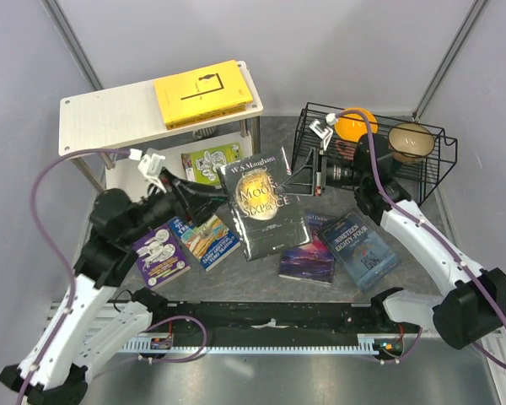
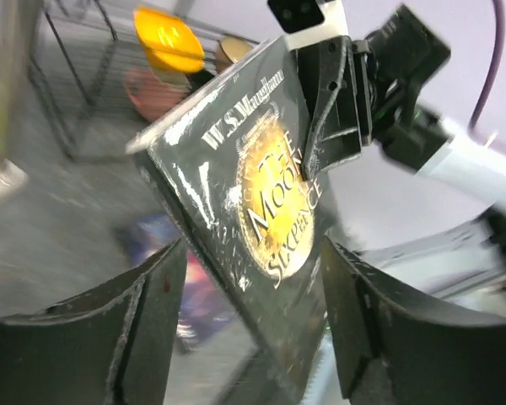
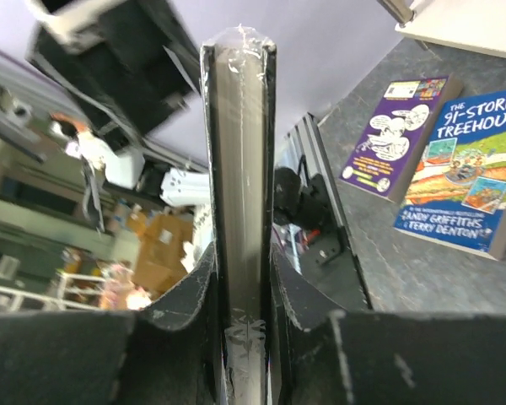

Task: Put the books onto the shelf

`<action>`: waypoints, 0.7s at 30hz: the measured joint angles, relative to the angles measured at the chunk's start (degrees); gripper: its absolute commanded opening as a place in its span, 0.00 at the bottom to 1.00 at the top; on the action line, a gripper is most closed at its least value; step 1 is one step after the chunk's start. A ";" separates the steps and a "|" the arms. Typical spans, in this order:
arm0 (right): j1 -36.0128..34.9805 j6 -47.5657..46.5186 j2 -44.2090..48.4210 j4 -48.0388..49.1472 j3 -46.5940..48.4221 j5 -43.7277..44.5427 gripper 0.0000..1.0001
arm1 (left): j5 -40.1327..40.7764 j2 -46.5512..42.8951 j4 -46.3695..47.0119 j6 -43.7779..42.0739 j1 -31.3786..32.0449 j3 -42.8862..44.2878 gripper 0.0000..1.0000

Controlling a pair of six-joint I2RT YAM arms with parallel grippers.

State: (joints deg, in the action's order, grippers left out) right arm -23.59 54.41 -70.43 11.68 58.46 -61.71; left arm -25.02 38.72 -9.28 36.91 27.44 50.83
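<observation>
A black-and-gold book (image 1: 263,211) (image 2: 261,194) hangs tilted above the table between both arms. My right gripper (image 1: 299,179) (image 3: 241,253) is shut on its edge (image 3: 240,169). My left gripper (image 1: 209,196) (image 2: 253,245) stands open around the opposite edge, its fingers apart from the cover. The pale shelf (image 1: 118,114) at the back left carries a yellow book (image 1: 204,91) on top and a lime-green one (image 1: 211,160) on its lower board. On the table lie a purple book (image 1: 160,253) (image 3: 392,135), a Treehouse book (image 1: 209,240) (image 3: 468,177), a galaxy book (image 1: 308,257) and a blue book (image 1: 367,245).
A black wire rack (image 1: 371,143) at the back right holds an orange bowl (image 1: 356,125) and a brown bowl (image 1: 410,142), just behind my right gripper. A black rail (image 1: 270,325) runs along the near edge between the arm bases.
</observation>
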 measured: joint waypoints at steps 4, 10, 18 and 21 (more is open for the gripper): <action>0.79 -8.07 1.42 -6.01 0.98 -3.34 0.00 | -1.53 -6.95 -8.37 -26.08 0.00 5.07 0.86; 0.83 -18.67 0.83 -18.38 2.73 -6.67 0.00 | -8.76 -22.10 -13.14 -65.99 0.07 -2.47 0.93; -1.29 -22.25 -1.55 -24.02 3.56 -7.93 0.00 | -17.38 -16.83 -17.81 -96.30 0.52 -6.27 0.95; -2.97 -19.54 -2.69 -22.01 3.32 -8.26 0.00 | -18.29 -15.78 -17.31 -101.15 2.49 -6.27 0.96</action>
State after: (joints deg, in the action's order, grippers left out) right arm -26.57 34.87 -73.12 -10.33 61.78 -69.97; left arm -43.31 22.94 -26.59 -64.25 29.93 44.56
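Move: The Moon and Sixpence book hangs level with my left hand, its middle about 8 cm to the right and 2 cm back, my fingers just clear of its left edge. Below that hand, the Treehouse book lies some 6 cm left and 1 cm ahead, the green book on the lower shelf about 14 cm ahead and 4 cm left. My right hand already pinches Moon and Sixpence, its middle 3 cm left and 4 cm back; the purple galaxy book lies 9 cm right, 4 cm back and well below. I roll my left hand nearly 100 degrees, clockwise seen from behind it, backing off some 7 cm and swinging left and slightly up, then sinking about 6 cm and easing a little right beside the book's left edge. Its fingers open the rest of the way, touching nothing. My right hand keeps its pinch and carries the book about 4 cm back and 4 cm down, turning slightly counter-clockwise. ##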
